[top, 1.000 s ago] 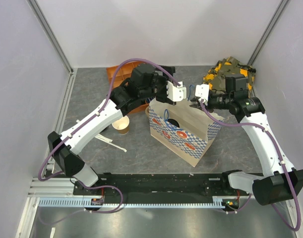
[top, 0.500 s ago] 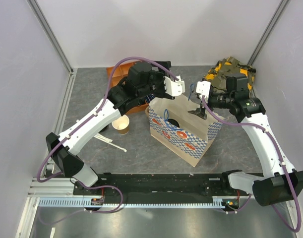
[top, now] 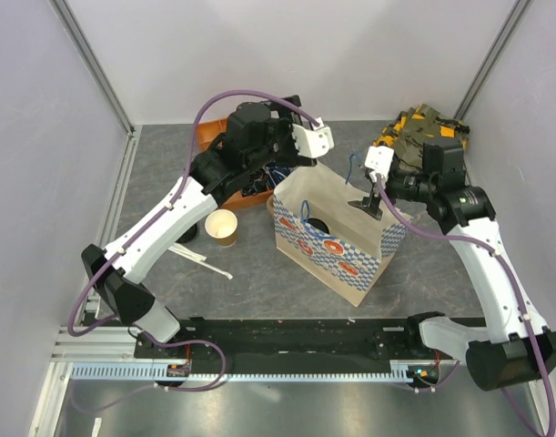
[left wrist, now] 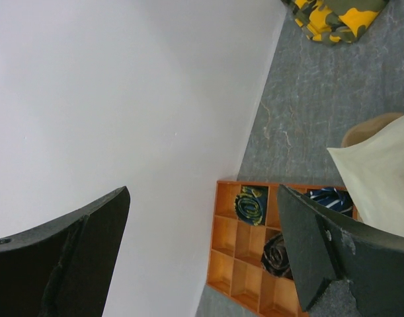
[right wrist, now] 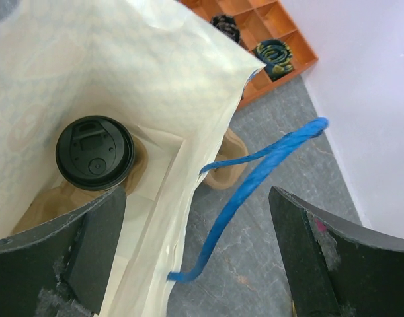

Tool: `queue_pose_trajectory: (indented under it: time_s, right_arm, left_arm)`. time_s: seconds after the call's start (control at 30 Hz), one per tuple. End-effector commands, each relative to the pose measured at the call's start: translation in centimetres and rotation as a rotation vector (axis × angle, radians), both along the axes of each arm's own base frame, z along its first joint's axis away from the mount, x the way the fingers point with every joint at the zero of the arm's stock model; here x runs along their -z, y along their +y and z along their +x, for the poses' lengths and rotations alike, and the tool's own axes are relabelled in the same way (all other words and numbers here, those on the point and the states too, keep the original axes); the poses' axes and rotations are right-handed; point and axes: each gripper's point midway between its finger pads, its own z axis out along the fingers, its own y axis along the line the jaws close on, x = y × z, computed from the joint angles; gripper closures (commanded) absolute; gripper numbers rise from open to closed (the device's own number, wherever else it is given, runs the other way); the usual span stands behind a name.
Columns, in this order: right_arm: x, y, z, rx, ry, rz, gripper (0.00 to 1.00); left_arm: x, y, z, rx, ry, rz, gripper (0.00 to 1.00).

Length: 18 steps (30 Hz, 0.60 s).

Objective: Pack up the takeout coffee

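Observation:
The takeout coffee (right wrist: 94, 152), a brown cup with a round black lid, stands upright on the floor of the open paper bag (top: 337, 246); its lid (top: 316, 223) shows from above. My right gripper (right wrist: 195, 257) hangs open over the bag's far rim (top: 368, 196), and the bag's blue cord handle (right wrist: 268, 158) runs loose between its fingers. Nothing is gripped. Behind the bag my left gripper (top: 316, 141) is raised and open; in its own view (left wrist: 202, 257) it faces the back wall and holds nothing.
A lidless tan paper cup (top: 222, 227) stands left of the bag. An orange compartment tray (left wrist: 254, 257) with rolled ties sits at the back left. Camouflage cloth (top: 423, 123) lies in the back right corner. White sticks (top: 205, 262) lie near the left arm.
My right gripper has opened, let go at the bag's far rim and lifted slightly. The left gripper has drawn up and back from the bag.

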Motion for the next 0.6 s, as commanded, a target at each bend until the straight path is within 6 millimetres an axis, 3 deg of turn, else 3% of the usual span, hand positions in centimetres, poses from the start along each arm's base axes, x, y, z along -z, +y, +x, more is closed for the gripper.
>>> queue_pose_trajectory:
  time_s: [0.0,0.17,0.33,0.43,0.47,0.53,0.57]
  right_arm:
    - [-1.8,-0.5,-0.8,0.045,-0.036,0.034,0.02]
    - [-2.5,-1.1,-2.1,0.075,-0.049,0.052,0.02]
    - [-3.0,-2.1,-2.4,0.168,-0.028,0.07,0.02]
    - [-4.6,-2.8,-2.8,0.234,-0.034,0.094,0.02]
    - [-5.9,-3.0,-3.4,0.241,-0.061,0.111,0.02]
    - [-6.8,-3.2,-4.0,0.267,-0.057,0.135,0.02]
    - [-7.4,-3.3,-4.6,0.266,-0.073,0.138,0.02]
  left_arm:
    - [-1.9,2.3,1.2,-0.135,0.051,-0.101,0.0]
    - [-2.0,4.6,2.2,-0.254,0.134,-0.159,0.0]
    - [-1.5,8.9,3.6,-0.409,0.227,-0.241,0.0]
    - [-0.7,12.3,4.3,-0.518,0.312,-0.322,0.0]
    - [-0.5,14.4,4.5,-0.565,0.335,-0.344,0.0]
    - [0.5,15.8,4.2,-0.594,0.412,-0.41,0.0]
    - [0.4,17.9,4.0,-0.627,0.421,-0.439,0.0]
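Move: The open paper bag's middle lies about 15 cm back, 11 cm right and 26 cm below the left hand; the tray of napkins is some 12 cm ahead and 15 cm left, the empty paper cup 10 cm back and 21 cm left, both well below. From the right hand the bag's middle is roughly 6 cm back, 5 cm left and 17 cm down; its far blue handle stands about 6 cm ahead and 5 cm left. Open left hand swings about 13 cm left and forward from bag towards tray; open right lifts, back and rightward. ##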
